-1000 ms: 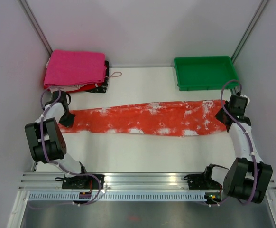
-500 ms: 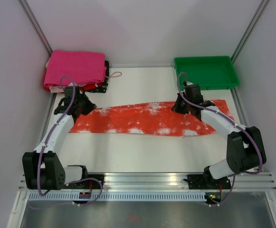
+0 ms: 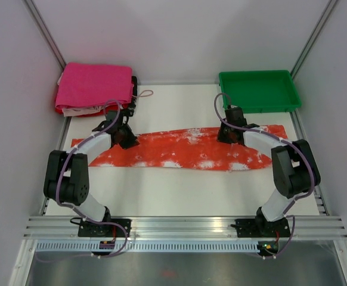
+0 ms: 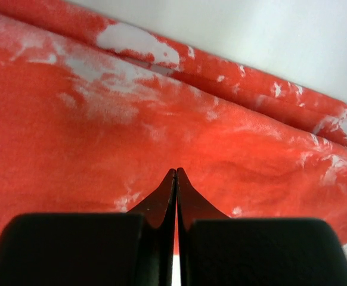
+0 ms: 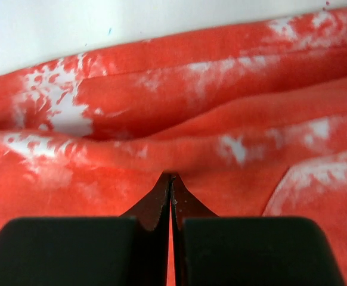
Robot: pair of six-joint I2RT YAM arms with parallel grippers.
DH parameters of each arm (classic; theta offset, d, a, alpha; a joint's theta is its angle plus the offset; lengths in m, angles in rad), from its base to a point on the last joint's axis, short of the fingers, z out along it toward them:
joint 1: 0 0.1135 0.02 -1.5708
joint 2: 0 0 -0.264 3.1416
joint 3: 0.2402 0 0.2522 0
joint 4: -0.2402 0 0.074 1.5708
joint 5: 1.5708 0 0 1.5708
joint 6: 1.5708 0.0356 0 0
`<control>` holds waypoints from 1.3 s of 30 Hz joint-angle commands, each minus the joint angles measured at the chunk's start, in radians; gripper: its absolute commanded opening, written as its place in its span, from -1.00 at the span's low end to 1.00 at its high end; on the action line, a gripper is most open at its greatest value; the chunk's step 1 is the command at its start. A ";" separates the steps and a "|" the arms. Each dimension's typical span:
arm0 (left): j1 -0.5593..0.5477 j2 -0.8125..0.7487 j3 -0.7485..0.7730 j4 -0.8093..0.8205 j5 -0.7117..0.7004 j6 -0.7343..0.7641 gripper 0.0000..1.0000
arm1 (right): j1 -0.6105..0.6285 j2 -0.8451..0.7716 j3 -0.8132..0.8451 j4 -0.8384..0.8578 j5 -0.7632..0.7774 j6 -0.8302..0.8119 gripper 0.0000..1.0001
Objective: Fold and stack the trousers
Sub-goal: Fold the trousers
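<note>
The trousers [image 3: 179, 149], orange-red with white blotches, lie flat in a long strip across the middle of the table. My left gripper [image 3: 127, 140] is shut, low over the strip's left part near its far edge. In the left wrist view its tips [image 4: 176, 171] meet over smooth fabric [image 4: 161, 119] with nothing seen between them. My right gripper [image 3: 227, 136] is shut over the right part, also near the far edge. In the right wrist view its closed tips [image 5: 171, 176] touch a low ridge of the cloth [image 5: 191, 119]; no fabric shows between the jaws.
A folded magenta-pink cloth [image 3: 95, 86] tops a small pile at the back left corner. A green tray [image 3: 260, 108] stands at the back right, just beyond the trousers. White walls close in both sides, and a metal rail [image 3: 179, 226] runs along the near edge.
Both arms have swung inward from the two ends of the trousers towards the middle, staying shut. The trousers lie about where they were.
</note>
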 commanded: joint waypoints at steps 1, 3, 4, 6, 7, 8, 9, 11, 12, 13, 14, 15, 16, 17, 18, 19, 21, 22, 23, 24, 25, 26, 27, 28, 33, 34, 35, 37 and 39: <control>-0.009 0.056 0.070 0.064 -0.006 -0.012 -0.95 | -0.001 0.066 0.089 0.031 0.042 -0.046 -0.99; -0.007 0.105 0.102 0.064 -0.020 -0.001 -0.95 | -0.001 0.099 0.124 0.034 0.040 -0.067 -1.00; -0.009 0.123 0.114 0.064 -0.025 0.002 -0.95 | -0.001 0.106 0.131 0.041 0.040 -0.075 -0.99; -0.009 0.176 0.156 0.066 -0.026 0.011 -0.95 | -0.001 0.120 0.150 0.051 0.031 -0.103 -1.00; -0.009 0.191 0.168 0.067 -0.025 0.011 -0.95 | -0.001 0.123 0.155 0.060 0.029 -0.110 -0.99; -0.009 0.208 0.189 0.067 -0.023 0.014 -0.95 | -0.001 0.128 0.162 0.062 0.026 -0.130 -0.99; -0.007 0.234 0.197 0.073 -0.022 0.014 -0.95 | -0.001 0.134 0.164 0.071 0.023 -0.141 -0.99; -0.009 0.258 0.208 0.078 -0.022 0.014 -0.95 | -0.001 0.139 0.161 0.087 0.017 -0.159 -1.00; -0.009 0.269 0.214 0.079 -0.028 0.014 -0.95 | -0.001 0.146 0.153 0.097 0.000 -0.178 -0.99; -0.009 0.294 0.217 0.081 -0.037 0.016 -0.95 | -0.003 0.149 0.145 0.128 -0.003 -0.187 -0.99; -0.007 0.306 0.220 0.075 -0.043 0.017 -0.95 | -0.001 0.155 0.136 0.145 -0.003 -0.196 -1.00; -0.009 0.317 0.226 0.072 -0.048 0.020 -0.95 | -0.003 0.169 0.124 0.159 -0.036 -0.205 -0.99; -0.007 0.335 0.231 0.069 -0.055 0.023 -0.95 | -0.003 0.178 0.122 0.171 -0.047 -0.212 -0.99; -0.009 0.343 0.236 0.063 -0.062 0.025 -0.95 | -0.003 0.189 0.125 0.174 -0.073 -0.218 -1.00; -0.007 0.349 0.239 0.064 -0.066 0.037 -0.95 | -0.003 0.206 0.127 0.176 -0.081 -0.221 -0.99; -0.007 0.358 0.242 0.064 -0.072 0.046 -0.95 | -0.003 0.212 0.130 0.176 -0.087 -0.221 -1.00; -0.007 0.367 0.269 0.053 -0.083 0.083 -0.95 | -0.003 0.214 0.147 0.163 -0.101 -0.221 -0.99; -0.007 0.366 0.282 0.031 -0.085 0.097 -0.95 | -0.003 0.208 0.153 0.157 -0.107 -0.221 -0.99; -0.009 0.358 0.307 0.015 -0.083 0.111 -0.95 | -0.003 0.200 0.168 0.150 -0.125 -0.221 -1.00; -0.007 0.345 0.318 0.004 -0.077 0.147 -0.95 | -0.003 0.171 0.174 0.136 -0.133 -0.224 -0.99; -0.009 0.323 0.325 -0.005 -0.071 0.164 -0.95 | -0.003 0.151 0.181 0.127 -0.138 -0.227 -0.99; -0.007 0.265 0.331 -0.025 -0.072 0.193 -0.95 | -0.003 0.107 0.191 0.119 -0.144 -0.230 -0.98; -0.007 0.230 0.332 -0.034 -0.080 0.207 -0.95 | -0.003 0.078 0.197 0.101 -0.144 -0.232 -0.96; -0.007 0.190 0.334 -0.045 -0.083 0.221 -0.82 | -0.003 0.051 0.202 0.093 -0.142 -0.230 -0.90; -0.007 -0.116 0.308 -0.144 -0.121 0.247 0.28 | -0.003 -0.168 0.204 0.038 -0.150 -0.213 -0.14; -0.007 -0.160 0.299 -0.160 -0.166 0.244 0.62 | -0.003 -0.200 0.198 0.030 -0.153 -0.209 0.06; -0.006 -0.200 0.277 -0.180 -0.190 0.226 0.77 | -0.003 -0.267 0.178 0.024 -0.167 -0.198 0.41; 0.002 -0.310 0.250 -0.239 -0.259 0.217 0.99 | -0.003 -0.335 0.149 0.008 -0.182 -0.187 0.71; 0.014 -0.370 0.196 -0.287 -0.362 0.181 0.99 | -0.003 -0.435 0.083 0.010 -0.191 -0.157 0.94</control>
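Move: The far edge of the trousers, folded lengthwise, lies about 7 cm ahead of the left hand and some 5 cm below it; the middle of the trousers is about 20 cm to that hand's right and 2 cm back. For the right hand the far edge is about 8 cm ahead and 4 cm lower, the trousers' middle 17 cm left and 3 cm back. The green tray stands roughly 26 cm ahead and 19 cm right of the right hand. Bring both shut grippers forward over the trousers towards their far edge, the left about 7 cm while sinking onto the cloth, the right a little less with a slight counter-clockwise turn and a shallow dip, to smooth the top layer. Then raise both quickly by over 20 cm, drawing back slightly, tipping the fingers up and opening them wide. ##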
